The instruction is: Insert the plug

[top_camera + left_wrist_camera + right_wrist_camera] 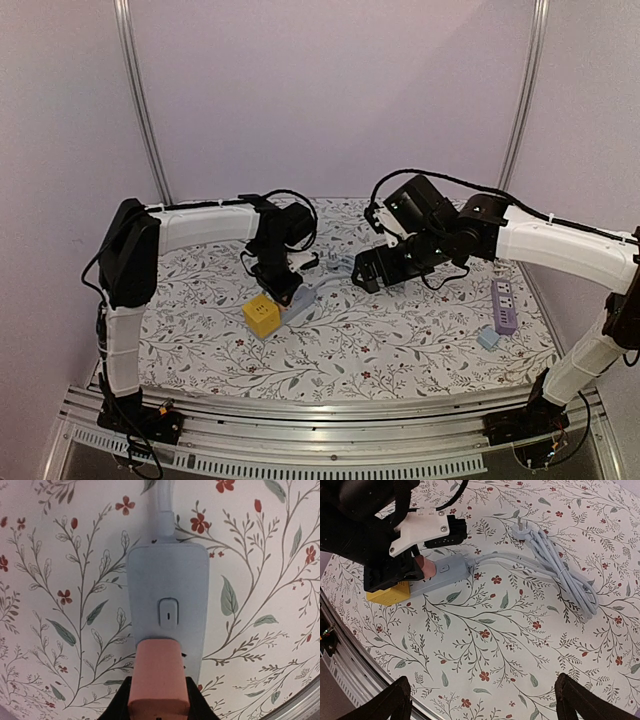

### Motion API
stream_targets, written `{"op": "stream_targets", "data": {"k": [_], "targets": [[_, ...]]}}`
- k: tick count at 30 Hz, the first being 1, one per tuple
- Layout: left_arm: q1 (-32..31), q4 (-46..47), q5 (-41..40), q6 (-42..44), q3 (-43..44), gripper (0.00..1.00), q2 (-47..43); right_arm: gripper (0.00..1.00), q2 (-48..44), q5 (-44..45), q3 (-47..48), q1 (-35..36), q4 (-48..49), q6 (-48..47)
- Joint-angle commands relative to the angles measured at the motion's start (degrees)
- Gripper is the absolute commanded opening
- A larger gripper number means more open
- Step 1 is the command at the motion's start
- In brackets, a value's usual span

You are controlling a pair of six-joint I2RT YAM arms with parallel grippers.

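My left gripper (159, 702) is shut on a salmon-pink plug (159, 677). The plug stands on the middle of a grey-blue power strip (168, 595) lying flat on the floral cloth. Its prongs are hidden, so I cannot tell how deep they sit. From the right wrist view, the plug (426, 566) shows as a pink sliver between the left gripper (395, 565) and the strip (447, 571). My right gripper (482, 700) hangs open above bare cloth, right of the strip, holding nothing. From above, the left gripper (290, 283) is over the strip (304, 300) and the right gripper (372, 272) hovers beside it.
A yellow cube (262, 316) sits on the strip's near end. The strip's grey cable lies coiled (565, 575) behind it, ending in a round plug (520, 530). A purple power strip (504, 305) and a small pale blue block (489, 338) lie at the right edge.
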Motion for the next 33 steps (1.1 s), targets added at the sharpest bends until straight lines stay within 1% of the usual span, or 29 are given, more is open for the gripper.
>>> {"op": "stream_targets", "data": {"k": [1,7,9,16,17,18,20,21,22,23,24,26,33], "targets": [[0.8,-0.5,0.1,0.0,-3.5,0.06,7.9,0.99,1.0,-0.4,1.1,-0.1,-0.1,-0.6],[0.8,-2.4,-0.2,-0.1,0.1,0.11,9.3,0.99,1.6,-0.7,1.1,0.0,0.3,-1.4],[0.7,-2.8,-0.1,-1.4,0.5,0.14,9.8,0.99,1.9,-0.7,1.2,-0.1,0.3,-1.8],[0.8,-2.4,0.1,-2.0,0.3,0.29,7.6,0.99,2.0,-0.3,1.1,-0.1,0.3,-2.8],[0.8,-2.5,0.5,-1.8,0.5,0.46,7.2,0.99,2.0,-0.2,1.0,-0.1,0.2,-2.8],[0.8,-2.7,0.7,-1.8,0.6,0.58,7.0,0.99,1.9,-0.2,0.9,-0.1,0.2,-2.9],[0.8,-3.3,0.6,-1.6,0.9,0.67,6.5,0.99,1.7,0.1,0.7,-0.1,0.0,-3.0],[0.8,-3.6,0.4,-1.6,1.0,0.76,6.1,0.99,1.5,0.3,0.6,-0.1,0.0,-3.0],[0.9,-3.7,0.3,-1.6,1.0,0.82,5.6,0.99,1.2,0.6,0.5,-0.1,0.1,-3.0],[0.9,-3.8,0.2,-1.7,1.0,0.83,5.0,0.99,1.0,0.8,0.3,0.0,0.1,-3.0],[1.0,-4.0,0.0,-1.8,1.1,0.97,4.6,0.99,0.8,0.9,0.0,-0.1,0.2,-3.0],[1.3,-4.4,-0.1,-2.0,1.6,0.99,3.5,0.99,0.1,0.9,-0.6,-0.1,0.5,-2.8],[2.0,-6.0,-1.0,-3.0,3.6,1.0,-0.9,0.99,-1.6,0.9,-2.4,0.0,0.9,-1.1]]}}
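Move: The left hand, pointing down, still grips the pink plug on the power strip, its middle about 1 cm under the hand point. The strip's middle is straight below, about 3 cm down. The yellow block sits on the strip about 5 cm left and 4 cm back; the coiled cord lies some 16 cm right and 11 cm ahead, 4 cm down. From the idle right hand the plug is about 21 cm left, 5 cm ahead and 16 cm below. Hold the left gripper on the pink plug in place for about half a second, then open the fingers wide to let go. As they part, bring the hand down about 3 cm around the plug, tilting some 5 degrees and easing roughly 2 cm left, and finish with a rise of just under 1 cm. ##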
